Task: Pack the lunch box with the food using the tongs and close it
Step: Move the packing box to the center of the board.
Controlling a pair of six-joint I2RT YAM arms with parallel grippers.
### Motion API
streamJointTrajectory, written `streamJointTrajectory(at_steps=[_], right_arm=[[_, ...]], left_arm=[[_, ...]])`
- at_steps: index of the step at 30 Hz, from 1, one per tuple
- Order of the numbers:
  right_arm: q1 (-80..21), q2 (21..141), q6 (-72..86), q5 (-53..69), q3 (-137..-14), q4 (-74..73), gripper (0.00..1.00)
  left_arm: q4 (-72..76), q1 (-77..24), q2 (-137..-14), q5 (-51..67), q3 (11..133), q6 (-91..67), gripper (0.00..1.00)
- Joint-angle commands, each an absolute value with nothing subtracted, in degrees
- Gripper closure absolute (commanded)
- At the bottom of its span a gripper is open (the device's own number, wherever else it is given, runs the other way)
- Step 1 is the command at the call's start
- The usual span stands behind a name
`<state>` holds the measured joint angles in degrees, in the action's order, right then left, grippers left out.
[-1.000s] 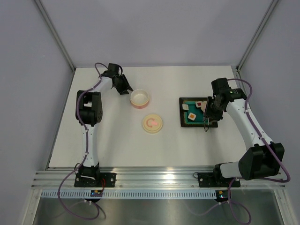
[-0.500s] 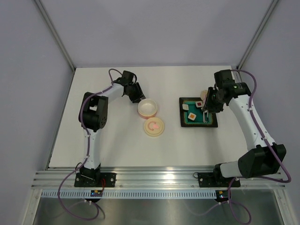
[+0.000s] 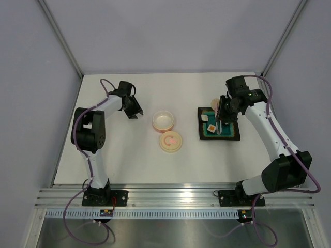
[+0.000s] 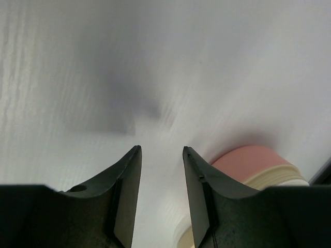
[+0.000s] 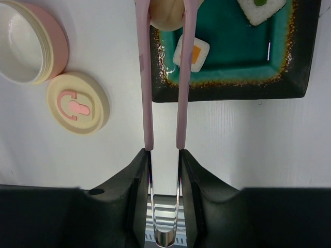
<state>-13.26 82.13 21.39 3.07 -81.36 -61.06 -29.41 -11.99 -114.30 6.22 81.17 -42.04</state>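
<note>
My right gripper point(image 5: 163, 152) point(image 3: 226, 110) is shut on the tongs point(image 5: 146, 93), squeezing their two pink arms together. The tongs' pale cream tips are empty over the left edge of the tray. A white square with an orange centre point(image 5: 191, 53) lies on the tray, and a green-centred piece point(image 5: 261, 8) sits at its far side. The lunch box point(image 3: 164, 120) point(image 5: 31, 46) point(image 4: 248, 161) stands open with nothing in it, left of the tray. My left gripper point(image 3: 132, 108) point(image 4: 161, 151) is open with nothing between its fingers, left of the box and apart from it.
The cream lid with a pink curl mark point(image 3: 170, 140) point(image 5: 77, 102) lies flat just in front of the lunch box. The dark teal-topped tray point(image 3: 231, 135) point(image 5: 232, 57) sits at the right of the white table. Grey walls close in the back and sides.
My left gripper pushed the lunch box right and nearer the lid, then drew back left. My right gripper moved left, carrying the empty tongs over the tray's left edge.
</note>
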Motion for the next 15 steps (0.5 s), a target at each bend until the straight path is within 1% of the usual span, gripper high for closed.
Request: streamJointTrajectory(at_steps=[1,6,15], right_arm=[[-16.5,83.3,22.4,4.3,-82.2,-57.8,1.00],[-19.5,86.1,22.6,4.6,-84.5,-57.2,1.00],[-21.8,88.2,22.9,4.9,-85.4,-56.7,1.00]], left_arm=[[-30.5,-12.4,-113.0,6.6,79.5,-39.7,0.59],[-28.6,-15.0,-115.6,9.9,79.4,-39.7,0.60],[-27.2,-21.4,-119.7,13.7,83.8,-40.7,0.59]])
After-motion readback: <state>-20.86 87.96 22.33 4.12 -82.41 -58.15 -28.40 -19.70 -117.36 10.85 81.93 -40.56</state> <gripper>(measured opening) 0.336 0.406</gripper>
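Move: The left hand, empty and half open near table height, has the packing box about 12 cm to its right and 3 cm back, not yet touched; the lid lies some 15 cm right and 14 cm back. From the right hand, holding the tongs with a round piece high over the board, the box is roughly 24 cm left, 9 cm ahead and 15 cm below; the tray's middle lies 4 cm right and 8 cm ahead. Left fingertips push the box rightward, travelling about 7 cm; right hand carries tongs 5 cm left, slightly down. ##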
